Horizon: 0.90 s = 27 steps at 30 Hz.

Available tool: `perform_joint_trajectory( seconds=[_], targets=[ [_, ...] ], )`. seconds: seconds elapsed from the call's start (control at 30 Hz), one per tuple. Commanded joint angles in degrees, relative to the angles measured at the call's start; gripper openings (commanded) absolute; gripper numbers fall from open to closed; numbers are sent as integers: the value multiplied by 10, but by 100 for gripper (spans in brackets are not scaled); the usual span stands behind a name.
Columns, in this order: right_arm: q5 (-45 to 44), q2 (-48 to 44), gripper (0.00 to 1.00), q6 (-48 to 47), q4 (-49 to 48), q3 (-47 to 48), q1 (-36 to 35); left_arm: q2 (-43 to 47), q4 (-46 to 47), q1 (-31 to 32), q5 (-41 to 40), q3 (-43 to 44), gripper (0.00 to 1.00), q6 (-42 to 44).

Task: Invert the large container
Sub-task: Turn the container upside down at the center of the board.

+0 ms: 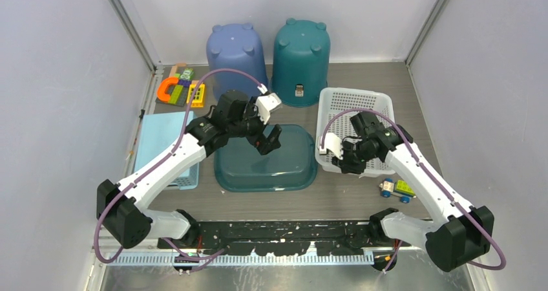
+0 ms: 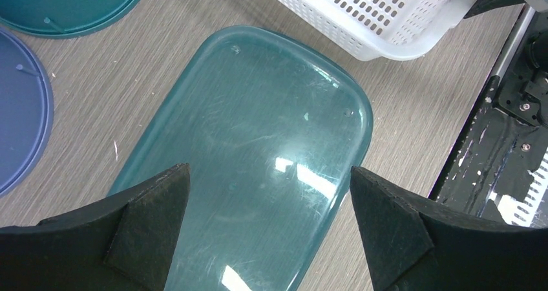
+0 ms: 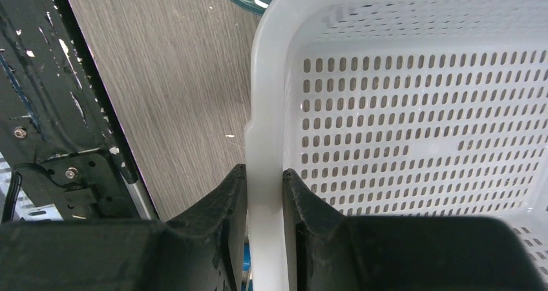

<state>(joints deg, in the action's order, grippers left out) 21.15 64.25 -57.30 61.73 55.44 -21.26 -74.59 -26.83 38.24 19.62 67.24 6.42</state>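
Note:
A large teal translucent tub point(image 1: 287, 165) lies flat at the table's middle, its smooth glossy face showing in the left wrist view point(image 2: 258, 129); I cannot tell which way up it is. My left gripper point(image 1: 271, 120) hovers over its far edge, open and empty, jaws wide apart point(image 2: 268, 171). A white perforated basket point(image 1: 354, 101) stands open side up to the tub's right. My right gripper point(image 1: 340, 152) is shut on the basket's near-left rim point(image 3: 263, 142), one finger inside and one outside the wall.
An upside-down blue bucket point(image 1: 236, 50) and an upside-down teal bucket point(image 1: 300, 50) stand at the back. Toy blocks point(image 1: 178, 88) and a light blue tray point(image 1: 161, 136) lie at the left. A toy car point(image 1: 396, 189) sits near the basket's front. A black rail point(image 1: 284, 236) runs along the near edge.

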Motion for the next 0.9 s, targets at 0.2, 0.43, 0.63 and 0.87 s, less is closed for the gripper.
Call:
perform_joint_trajectory(
  seconds=[0.2,0.43,0.63,0.87],
  targets=[
    [12,-26,7,0,29,64,-1,22,-24,13,44,36,97,38],
    [16,-34,3,1,57,103,-2,4,-142,93,18,113,100,177],
    [18,-46,1,21,57,114,-2,-12,-184,100,86,158,100,186],
    [53,-58,1,39,88,157,1,-20,-166,101,159,152,100,147]
  ],
)
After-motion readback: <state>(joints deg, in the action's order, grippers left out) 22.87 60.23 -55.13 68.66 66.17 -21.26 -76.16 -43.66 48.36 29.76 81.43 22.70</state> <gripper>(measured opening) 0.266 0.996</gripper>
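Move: Over the teal box at the board's centre, the open left hand has that box about 16 cm below and 1 cm nearer the base; the white basket's middle lies some 28 cm right and 8 cm farther out, about 15 cm down. From the right hand, pinching the basket's near rim, the teal box is roughly 26 cm left, 6 cm ahead and 8 cm below; the basket's middle is 14 cm ahead, 3 cm right, 5 cm lower; the toy truck is about 18 cm right, 3 cm back, 11 cm below. Lifting almost straight up by some 6.5 cm, the right hand keeps its pinch on the white basket's near rim and tips its fingertips slightly outward. Meanwhile the left hand draws back about 8 cm, with 4 cm to the right and 5 cm up, turning some 25 degrees clockwise so its wide-open fingers face right, towards the basket's near left corner; it touches nothing. ##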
